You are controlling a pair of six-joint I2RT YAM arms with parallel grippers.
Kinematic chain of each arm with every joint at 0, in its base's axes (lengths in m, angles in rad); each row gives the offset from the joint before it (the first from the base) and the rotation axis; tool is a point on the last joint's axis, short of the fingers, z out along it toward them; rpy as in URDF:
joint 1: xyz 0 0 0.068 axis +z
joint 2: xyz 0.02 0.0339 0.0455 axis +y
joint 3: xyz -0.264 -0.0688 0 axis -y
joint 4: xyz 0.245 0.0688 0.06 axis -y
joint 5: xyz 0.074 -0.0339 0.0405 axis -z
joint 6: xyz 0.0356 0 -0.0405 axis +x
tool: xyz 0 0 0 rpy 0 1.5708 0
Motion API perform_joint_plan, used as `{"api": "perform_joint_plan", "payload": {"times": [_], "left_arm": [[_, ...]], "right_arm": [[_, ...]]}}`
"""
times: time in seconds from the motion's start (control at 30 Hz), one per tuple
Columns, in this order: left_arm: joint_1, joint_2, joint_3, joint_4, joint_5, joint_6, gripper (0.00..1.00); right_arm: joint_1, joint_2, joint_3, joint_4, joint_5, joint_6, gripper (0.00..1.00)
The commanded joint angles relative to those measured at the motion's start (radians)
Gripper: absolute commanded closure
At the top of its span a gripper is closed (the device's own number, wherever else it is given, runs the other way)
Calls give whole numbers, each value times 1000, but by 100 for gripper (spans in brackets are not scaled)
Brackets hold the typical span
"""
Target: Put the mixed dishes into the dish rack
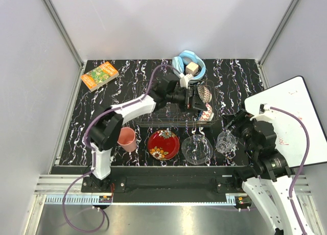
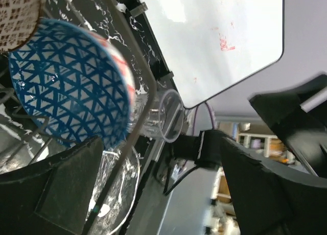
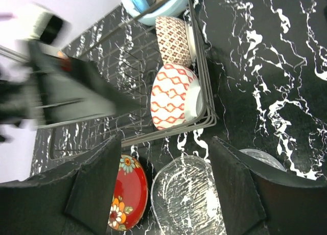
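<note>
The wire dish rack stands mid-table. My left gripper reaches over its right end and is open and empty. A small blue patterned bowl lies on its side in the rack just past the left finger, free of the jaws. My right gripper is open and empty, hovering near the clear glass cup. On the table in front of the rack are the pink cup, the red floral plate and the clear glass cup.
A brown lattice bowl and a red-and-white bowl lean in the rack's right end. A light-blue bowl with a tan cube sits behind the rack, an orange-green book at back left, a whiteboard at right.
</note>
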Motion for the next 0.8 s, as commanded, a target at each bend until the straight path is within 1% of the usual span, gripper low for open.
{"api": "perform_joint_plan", "payload": {"times": [0.0, 0.03, 0.07, 0.1, 0.13, 0.17, 0.2, 0.23, 0.27, 0.3, 0.33, 0.37, 0.4, 0.43, 0.47, 0.5, 0.53, 0.57, 0.63, 0.67, 0.77], "left_arm": [[49, -143, 83, -215, 9, 229, 1], [63, -155, 92, -250, 11, 299, 1], [95, -167, 115, -335, 0, 345, 1], [112, -192, 129, -386, -4, 397, 1], [127, -204, 145, -440, -13, 524, 1], [156, -218, 184, -577, -71, 601, 1], [167, -250, 203, -645, -114, 681, 1], [181, -274, 218, -754, -172, 838, 1], [181, -301, 211, -790, -329, 920, 1], [181, -371, 194, -815, -407, 991, 1], [181, -411, 144, -835, -479, 1110, 1], [181, -448, 117, -844, -612, 1164, 1], [181, -526, 87, -842, -692, 1189, 1], [193, -566, 9, -817, -755, 1183, 1], [204, -639, -24, -810, -853, 1172, 1], [219, -673, -51, -818, -854, 1165, 1], [268, -710, -105, -835, -824, 1165, 1], [291, -785, -131, -841, -760, 1166, 1], [339, -853, -205, -848, -727, 1168, 1], [347, -902, -223, -856, -716, 1171, 1], [364, -953, -274, -905, -698, 1195, 3]], "right_arm": [[6, 38, 20, 4, -13, -12, 23], [7, 55, 20, 10, -13, -12, 22], [4, 67, 21, 12, -13, -14, 22], [6, 81, 23, 14, -16, -15, 23], [6, 112, 28, 14, -21, -17, 23], [6, 126, 34, 14, -24, -18, 23], [6, 138, 37, 15, -38, -24, 23], [7, 156, 38, 20, -44, -28, 23], [7, 158, 38, 21, -50, -31, 23], [6, 163, 38, 26, -74, -43, 23], [7, 164, 35, 32, -90, -49, 23], [7, 169, 32, 35, -107, -58, 23], [9, 170, 31, 37, -142, -73, 23], [12, 176, 26, 37, -157, -78, 23], [12, 176, 17, 37, -171, -83, 23], [14, 176, 12, 37, -194, -87, 23], [18, 173, 6, 43, -205, -86, 23], [20, 173, -3, 46, -213, -87, 24], [27, 173, -11, 49, -222, -83, 24], [29, 176, -14, 47, -220, -83, 24], [38, 186, -17, 53, -234, -80, 24]]}}
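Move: The pink cup stands about 32 cm to the left hand's left, some 14 cm back and 13 cm below. The red plate lies 14 cm left of that hand, 16 cm back and 16 cm below; the blue-lined bowl sits in the rack 6 cm to its right, 2 cm back and 7 cm below. From the right hand, the pink cup is about 45 cm left, 8 cm back and 19 cm below. Empty and wide open, the left hand backs out from the blue-lined bowl and sweeps about 34 cm left over the rack towards the pink cup, rising 8 cm, most of it early, and bowing some 5 cm forward before coming back as the wrist turns strongly from pointing right to pointing down. Meanwhile the open right hand sinks and then shifts left, about 4 cm each, dipping its fingers and turning slightly counter-clockwise. ##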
